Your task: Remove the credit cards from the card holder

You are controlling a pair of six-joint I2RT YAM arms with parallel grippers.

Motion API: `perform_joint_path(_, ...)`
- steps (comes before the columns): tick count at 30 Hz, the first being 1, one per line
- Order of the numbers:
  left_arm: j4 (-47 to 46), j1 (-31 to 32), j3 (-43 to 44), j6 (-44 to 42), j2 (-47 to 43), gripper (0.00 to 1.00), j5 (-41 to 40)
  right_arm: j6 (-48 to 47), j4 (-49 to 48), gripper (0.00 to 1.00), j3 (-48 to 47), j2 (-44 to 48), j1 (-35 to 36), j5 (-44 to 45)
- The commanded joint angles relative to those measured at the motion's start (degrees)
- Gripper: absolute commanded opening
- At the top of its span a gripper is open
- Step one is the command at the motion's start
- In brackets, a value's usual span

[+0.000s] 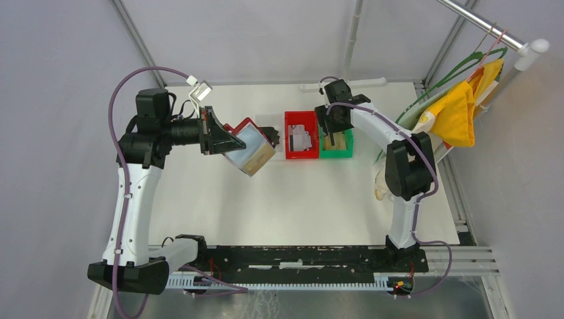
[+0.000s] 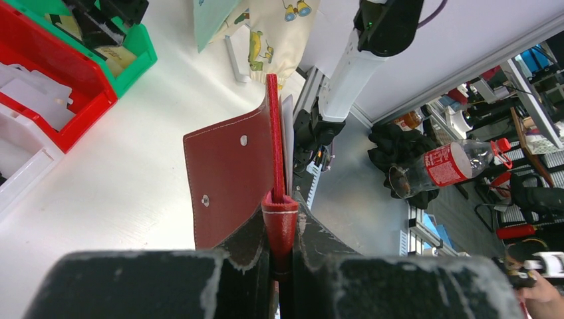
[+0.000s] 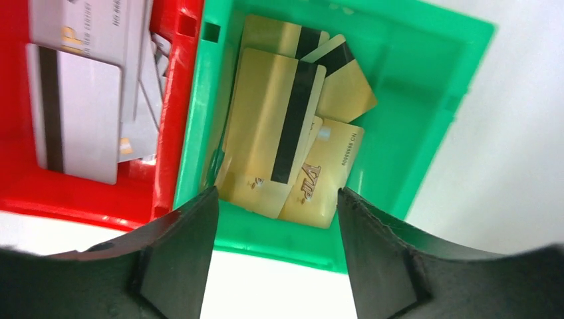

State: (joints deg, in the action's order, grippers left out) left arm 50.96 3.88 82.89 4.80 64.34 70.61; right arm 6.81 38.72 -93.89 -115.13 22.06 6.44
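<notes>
The dark red card holder (image 1: 249, 147) hangs open above the table, its grey and tan inside facing up. My left gripper (image 1: 223, 141) is shut on it. In the left wrist view the jaws pinch its red strap tab, and the card holder (image 2: 229, 173) stands on edge past my left gripper (image 2: 281, 219). My right gripper (image 1: 330, 133) hovers over the green bin (image 1: 346, 151), open and empty. Several gold credit cards (image 3: 279, 133) lie in the green bin (image 3: 412, 80) below my right gripper (image 3: 277, 194). Grey credit cards (image 3: 80, 113) lie in the red bin (image 3: 179, 100).
The red bin (image 1: 289, 133) and the green bin stand side by side at the middle back of the table. A yellow cloth (image 1: 459, 109) hangs from a rail at the right. A pale bag (image 1: 382, 183) lies by the right arm.
</notes>
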Motion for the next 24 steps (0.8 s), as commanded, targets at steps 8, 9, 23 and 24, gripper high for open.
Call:
perform_joint_path(8,0.7,-0.1,-1.5,-4.4,-2.1,0.03,5.6,1.4,-13.2,0.98,8.4,29.2,1.9,-24.6)
perform_joint_path(9,1.3,-0.1,-1.7,-6.2,-2.2,0.03,6.2,1.4,-15.9,0.98,10.2,31.8,2.2,-31.8)
perform_joint_path(23,9.4,2.2,-1.6,-17.3,-3.6,0.02,10.7,-4.0,-22.7,0.98,6.4,37.7,22.0,-58.3)
perform_joint_path(24,9.4,2.5,-1.7,-17.3,-4.1,0.02,11.1,-4.1,-22.3,0.98,6.0,37.2,22.9,-58.3)
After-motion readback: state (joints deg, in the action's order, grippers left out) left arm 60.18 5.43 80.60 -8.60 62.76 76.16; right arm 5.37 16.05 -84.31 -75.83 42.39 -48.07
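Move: The right hand is low over the green tray, its middle some 3 cm ahead, 2 cm to the right and 7 cm below. The card holder hangs about 24 cm back, 24 cm to the left and 31 cm above; the red tray lies roughly 3 cm ahead, 10 cm left, and the white tray 3 cm ahead, 21 cm left, both 7 cm lower. From the left hand, the holder's middle is about 5 cm right, 1 cm back and 3 cm below. The right hand leaves the golden cards in the green tray, rising steeply and then sweeping back and left as it climbs, over 30 cm up, about 26 cm back and 18 cm left, until it is just short of the hanging card holder, while its part-open fingers spread fully and the wrist swings nearly 90 degrees from pointing down and forward to pointing left. The left hand keeps its pinch on the holder's upper edge and, after a short hold, brings it some 3 to 4 cm back and slightly down with a small clockwise turn; the right fingers stay clear of it. ##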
